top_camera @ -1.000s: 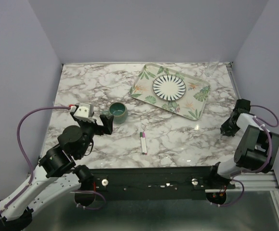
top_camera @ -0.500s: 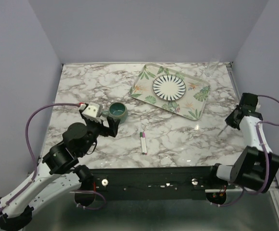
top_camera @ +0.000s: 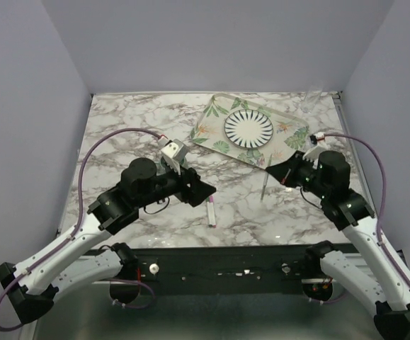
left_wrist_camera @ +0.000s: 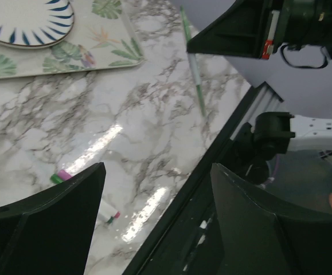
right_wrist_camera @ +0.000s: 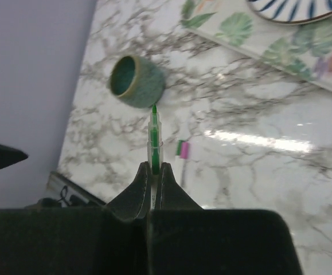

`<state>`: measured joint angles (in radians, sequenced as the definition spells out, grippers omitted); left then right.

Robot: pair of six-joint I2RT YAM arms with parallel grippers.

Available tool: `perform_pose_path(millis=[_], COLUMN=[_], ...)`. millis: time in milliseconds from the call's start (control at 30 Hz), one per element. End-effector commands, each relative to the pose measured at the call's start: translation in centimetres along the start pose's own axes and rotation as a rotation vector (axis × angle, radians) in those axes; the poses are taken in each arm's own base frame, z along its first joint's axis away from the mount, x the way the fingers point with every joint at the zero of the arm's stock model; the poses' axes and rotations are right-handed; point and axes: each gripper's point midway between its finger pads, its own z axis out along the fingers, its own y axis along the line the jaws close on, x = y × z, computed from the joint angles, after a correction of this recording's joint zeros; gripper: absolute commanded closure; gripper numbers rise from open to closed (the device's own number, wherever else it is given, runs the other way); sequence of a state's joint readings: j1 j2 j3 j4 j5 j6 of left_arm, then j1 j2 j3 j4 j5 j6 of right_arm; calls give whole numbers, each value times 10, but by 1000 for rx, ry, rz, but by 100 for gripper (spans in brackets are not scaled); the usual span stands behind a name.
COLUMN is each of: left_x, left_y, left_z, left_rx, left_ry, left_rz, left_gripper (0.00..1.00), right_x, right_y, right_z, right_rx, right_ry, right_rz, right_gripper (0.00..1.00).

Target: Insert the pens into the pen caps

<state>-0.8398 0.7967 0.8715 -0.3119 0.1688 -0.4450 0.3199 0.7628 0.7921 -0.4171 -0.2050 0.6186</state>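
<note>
My right gripper (top_camera: 275,171) (right_wrist_camera: 153,166) is shut on a thin clear pen with a green core (right_wrist_camera: 153,140). The pen hangs above the table right of centre (top_camera: 263,187) and also shows in the left wrist view (left_wrist_camera: 194,64). A second whitish pen (top_camera: 211,212) lies on the marble near the front edge, its pink-purple cap (right_wrist_camera: 183,149) (left_wrist_camera: 62,175) on its far end. My left gripper (top_camera: 202,186) (left_wrist_camera: 157,169) is open and empty, just above and left of that pen. I see a green cap beside the pink-purple one.
A green cup (right_wrist_camera: 136,80) stands left of the lying pen, hidden by my left arm in the top view. A leaf-patterned tray (top_camera: 287,136) with a striped plate (top_camera: 248,127) is at the back right. The table's black front edge (left_wrist_camera: 211,172) shows in the left wrist view.
Both arms have swung in toward the table's middle. My right gripper carried its pen in from the right edge. My left gripper moved right, past the cup, to the lying pen.
</note>
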Motion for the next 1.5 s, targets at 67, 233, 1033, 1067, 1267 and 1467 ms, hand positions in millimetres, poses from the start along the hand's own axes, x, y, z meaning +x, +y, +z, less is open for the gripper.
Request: perform_pose_path(millis=[67,233,1033,1067,1267,1467], left_x=[-21,-16,-12,-13,-11,-1], left_y=[-62,-79,-102,-103,-106,-113], left_z=[13,33,78,78,83,86], left_rx=[317,455,523,527,534,561], left_ry=[-37,-7,6,4,21,57], left_rz=[-188,-320,-325,-324,-319,-324], left_gripper=[19,23,27,27,29,48], right_x=[9,10,7,7,4,3], right_y=[92,109,110,110,107,106], right_z=[-31,-41,-55,-56,-57,-57], right_rx=[-410,-507,-558,-558,-548,-539], right_ry=[-57,-73,-138,-143,-162,-172], right_rz=[111,141,168,167,167,168], right_gripper=[99,99,99,99,99,99])
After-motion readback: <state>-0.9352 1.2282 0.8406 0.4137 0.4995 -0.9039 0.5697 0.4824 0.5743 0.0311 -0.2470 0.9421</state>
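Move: The green pen is pinched near its middle in my right hand, its centre barely 1 cm back of that hand's fingertips. From my left hand, which is open and empty, the pen's middle lies about 21 cm to the right, some 9 cm ahead and 5 cm lower. The two capped pens lie on the table about 8 cm ahead of my left hand, 1 cm to the right and 28 cm below; the green cup is some 24 cm ahead, 14 cm left and 24 cm below. I reach about 12 cm rightward with my left hand towards the rear, nibless end of the held green pen, fast then easing, swinging clockwise and levelling its fingers, which stay open and only start to narrow at the end. Meanwhile my right hand keeps its pinch and brings the pen up, back and left, some 12 cm in all, its left side rolling up nearly 30 degrees, and then almost holds still. ##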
